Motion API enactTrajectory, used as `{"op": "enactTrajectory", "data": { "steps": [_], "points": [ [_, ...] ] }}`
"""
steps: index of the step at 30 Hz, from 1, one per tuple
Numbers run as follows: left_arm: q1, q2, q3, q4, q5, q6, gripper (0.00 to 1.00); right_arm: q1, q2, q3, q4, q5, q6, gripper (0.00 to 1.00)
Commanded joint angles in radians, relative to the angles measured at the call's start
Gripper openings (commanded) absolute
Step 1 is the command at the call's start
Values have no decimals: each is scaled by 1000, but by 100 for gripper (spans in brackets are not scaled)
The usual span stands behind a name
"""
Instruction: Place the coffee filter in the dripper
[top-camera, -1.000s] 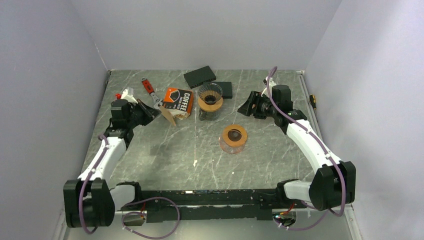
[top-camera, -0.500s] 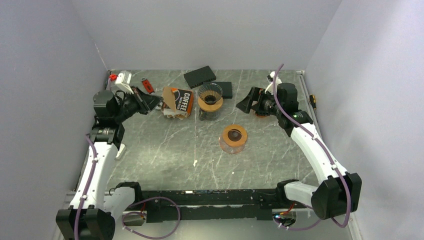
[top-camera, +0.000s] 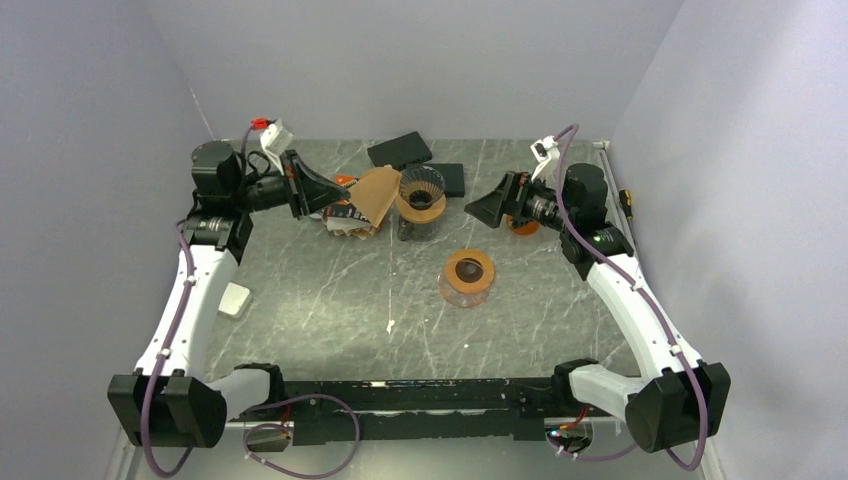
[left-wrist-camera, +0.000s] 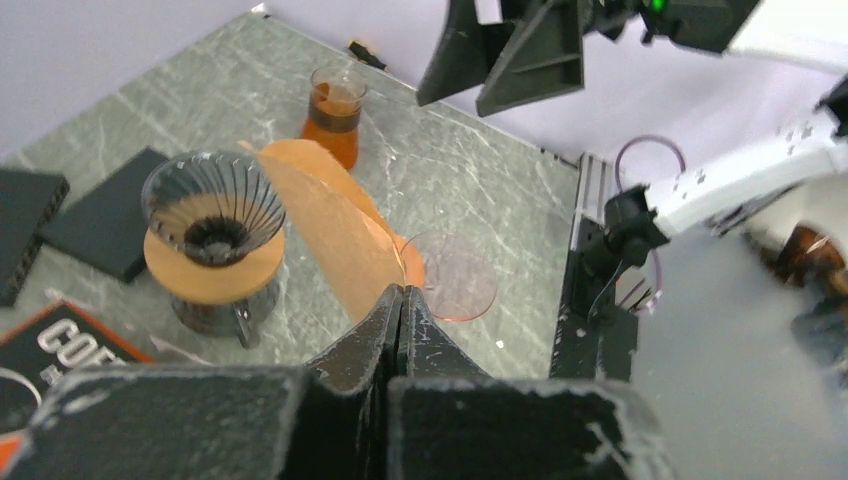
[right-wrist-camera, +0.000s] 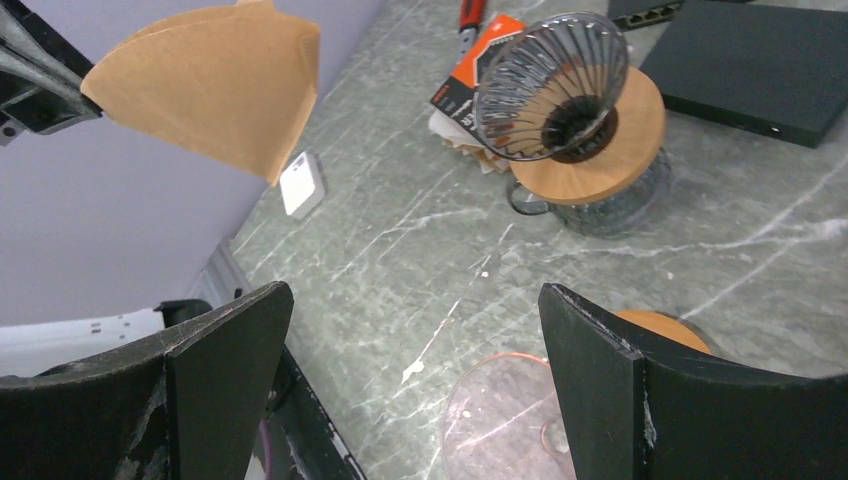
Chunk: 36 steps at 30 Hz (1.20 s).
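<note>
The coffee filter (top-camera: 378, 195) is a brown paper cone held in the air just left of the dripper (top-camera: 420, 190). My left gripper (top-camera: 338, 192) is shut on the filter's edge. The dripper is a ribbed glass cone on a wooden ring, standing on a glass server. In the left wrist view the filter (left-wrist-camera: 335, 230) fans out from the closed tips (left-wrist-camera: 402, 292), beside the dripper (left-wrist-camera: 212, 215). My right gripper (top-camera: 488, 210) hangs open to the right of the dripper, with nothing in it. Its wrist view shows the filter (right-wrist-camera: 215, 75), the dripper (right-wrist-camera: 555, 85) and the wide gap between its fingers (right-wrist-camera: 415, 295).
A coffee filter box (top-camera: 352, 212) lies under the held filter. Two black boxes (top-camera: 400, 152) sit at the back. A glass piece with a wooden ring (top-camera: 467, 275) stands mid-table, an orange jar (top-camera: 520, 224) under the right arm, a small white block (top-camera: 233, 300) at the left.
The left arm rose and swung right, carrying the filter up from the box to beside the dripper. The right gripper opened wide and lifted.
</note>
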Motion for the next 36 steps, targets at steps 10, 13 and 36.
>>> {"op": "enactTrajectory", "data": {
  "steps": [10, 13, 36],
  "points": [
    [-175, -124, -92, -110, -139, 560, 0, 31, -15, 50, 91, -171, -81, 99],
    [-175, -139, -135, -14, -139, 507, 0, 37, -8, 48, 98, -186, -78, 99],
    [-185, -128, -148, -201, -12, 818, 0, 253, 124, 202, -85, -75, -268, 92]
  ]
}}
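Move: The left hand, already holding the coffee filter shut in its fingers, has the open right gripper about 28 cm to its right, 3 cm ahead and 7 cm lower. The dripper is 11 cm ahead of this left hand, 14 cm right and 14 cm below; the filter box is 12 cm ahead, 3 cm left and 25 cm below. From the right hand, the filter lies about 23 cm left, 2 cm back and 6 cm above; the wood-ringed glass is 7 cm back, 4 cm left and 18 cm below. Leftward and somewhat back, the right hand brings its wide-open fingers some 8 cm towards the filter's free end, quickest at the finish, swinging about 20 degrees counter-clockwise. The left hand keeps its pinch, sinks about 5 cm while drawing back and a little right in front of the dripper, and rolls about its own finger line, clockwise seen from behind, by some 30 degrees. ##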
